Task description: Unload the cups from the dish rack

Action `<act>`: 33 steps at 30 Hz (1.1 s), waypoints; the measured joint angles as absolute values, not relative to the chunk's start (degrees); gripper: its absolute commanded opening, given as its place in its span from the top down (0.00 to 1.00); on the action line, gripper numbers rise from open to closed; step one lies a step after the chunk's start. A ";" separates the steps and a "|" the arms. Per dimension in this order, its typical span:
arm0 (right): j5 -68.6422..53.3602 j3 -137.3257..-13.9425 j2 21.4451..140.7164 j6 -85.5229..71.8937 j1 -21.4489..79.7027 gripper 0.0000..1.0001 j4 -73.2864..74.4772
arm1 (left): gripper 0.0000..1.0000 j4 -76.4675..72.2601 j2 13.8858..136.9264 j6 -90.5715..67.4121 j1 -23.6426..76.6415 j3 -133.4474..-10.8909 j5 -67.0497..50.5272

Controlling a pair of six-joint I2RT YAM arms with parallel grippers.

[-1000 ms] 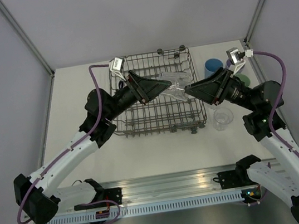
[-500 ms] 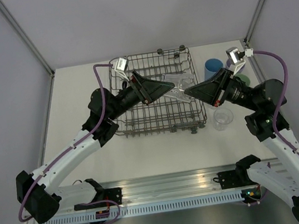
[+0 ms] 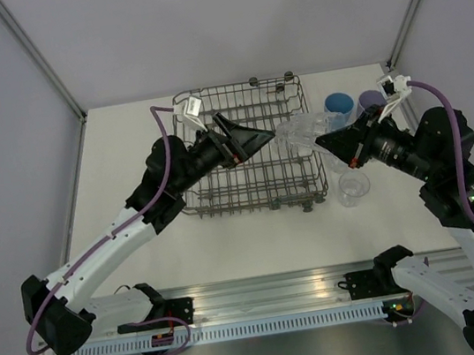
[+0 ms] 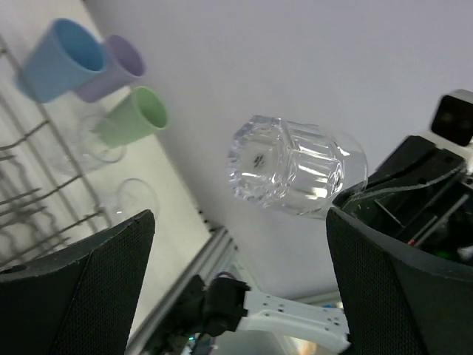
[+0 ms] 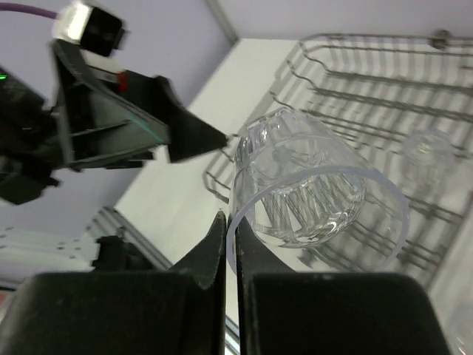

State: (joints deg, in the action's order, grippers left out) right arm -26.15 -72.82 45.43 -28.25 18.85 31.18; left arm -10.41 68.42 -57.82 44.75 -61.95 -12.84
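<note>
My right gripper (image 3: 321,141) is shut on the rim of a clear cup (image 3: 300,131) and holds it on its side above the right end of the dish rack (image 3: 246,180). In the right wrist view the fingers (image 5: 222,251) pinch the cup's wall (image 5: 310,185). My left gripper (image 3: 268,136) is open and empty just left of that cup, which shows between its fingers (image 4: 295,166). Another clear cup (image 5: 429,151) sits in the rack (image 5: 384,89). The blue (image 3: 338,104) and lavender (image 3: 371,99) cups stand on the table to the right; the green cup (image 4: 137,118) shows in the left wrist view.
A clear cup (image 3: 354,187) stands on the table right of the rack's near corner, and a second one (image 4: 100,144) stands near the green cup. Grey walls close in the table at the back and sides. A metal rail (image 3: 263,294) runs along the near edge.
The clear cup has passed from both grippers to the right one alone. My left gripper has let go and stands open. My right arm has drawn back to the right and lifted the cup.
</note>
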 measured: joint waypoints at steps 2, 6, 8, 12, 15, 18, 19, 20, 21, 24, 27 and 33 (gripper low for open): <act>-21.06 -75.24 46.02 -24.49 18.85 1.00 38.11 | 0.00 -6.50 67.16 -55.44 44.71 -61.95 -9.19; -12.34 -78.19 48.16 -19.92 18.85 1.00 49.23 | 0.00 -2.15 63.48 -51.33 44.69 -61.47 -4.38; -7.70 -79.42 49.93 -18.48 18.85 1.00 54.43 | 0.00 -0.21 61.36 -49.32 44.64 -61.43 -2.79; 4.16 -80.29 53.93 -17.76 18.83 1.00 62.08 | 0.00 3.38 57.19 -45.65 44.64 -60.88 -0.01; 10.31 -80.18 56.93 -17.80 18.74 1.00 65.43 | 0.00 5.15 54.43 -43.59 44.64 -59.70 1.13; 13.28 -78.96 58.83 -17.85 18.74 0.99 66.13 | 0.00 7.77 52.38 -41.43 44.64 -58.87 1.69; 13.61 -78.26 59.18 -17.98 18.74 1.00 66.43 | 0.01 8.62 51.90 -40.75 44.64 -58.70 1.78; 13.61 -77.43 59.44 -18.06 18.74 1.00 66.83 | 0.00 9.43 51.55 -40.29 44.64 -58.61 1.89; 13.47 -76.60 59.59 -18.22 18.74 0.99 67.31 | 0.00 10.41 51.16 -39.59 44.64 -58.50 2.02; 13.34 -75.29 59.64 -18.87 18.74 1.00 69.43 | 0.00 12.88 49.25 -37.71 44.64 -57.45 2.90; 14.87 -74.98 59.53 -19.94 18.76 0.99 72.40 | 0.00 15.00 47.35 -36.10 44.64 -56.38 3.79; 14.83 -73.67 59.24 -21.71 18.74 1.00 75.13 | 0.00 16.99 46.15 -33.98 44.64 -55.83 4.78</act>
State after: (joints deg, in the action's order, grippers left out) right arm 14.83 -73.67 59.24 -21.71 18.74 75.13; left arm 16.99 46.15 -33.98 44.64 -55.83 4.78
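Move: The right hand holds a clear glass by its rim; the open table spot it is being taken to lies about 10 cm ahead, 23 cm to its right and 35 cm below. At much the same depth the near glass stands 11 cm ahead and 13 cm right, the far glass 20 cm ahead and 13 cm right, the green cup 26 ahead and 25 right. From the empty left hand the last rack glass lies roughly 24 cm ahead, 12 right and 28 below, the near glass 7 ahead and 29 right. Keeping its pinch on the glass rim, the right hand swings down and to its right, off the rack side towards the clear table beside the near glass, dropping almost 20 cm and drawing back a little late on, while the wrist turns clockwise and tips the fingers from level to steeply down. The wide-open left hand, already free of the glass, backs off about 12 cm to its left, going forward a touch at first and then back, and sinks some 5 cm with a modest roll, its fingers staying open. ##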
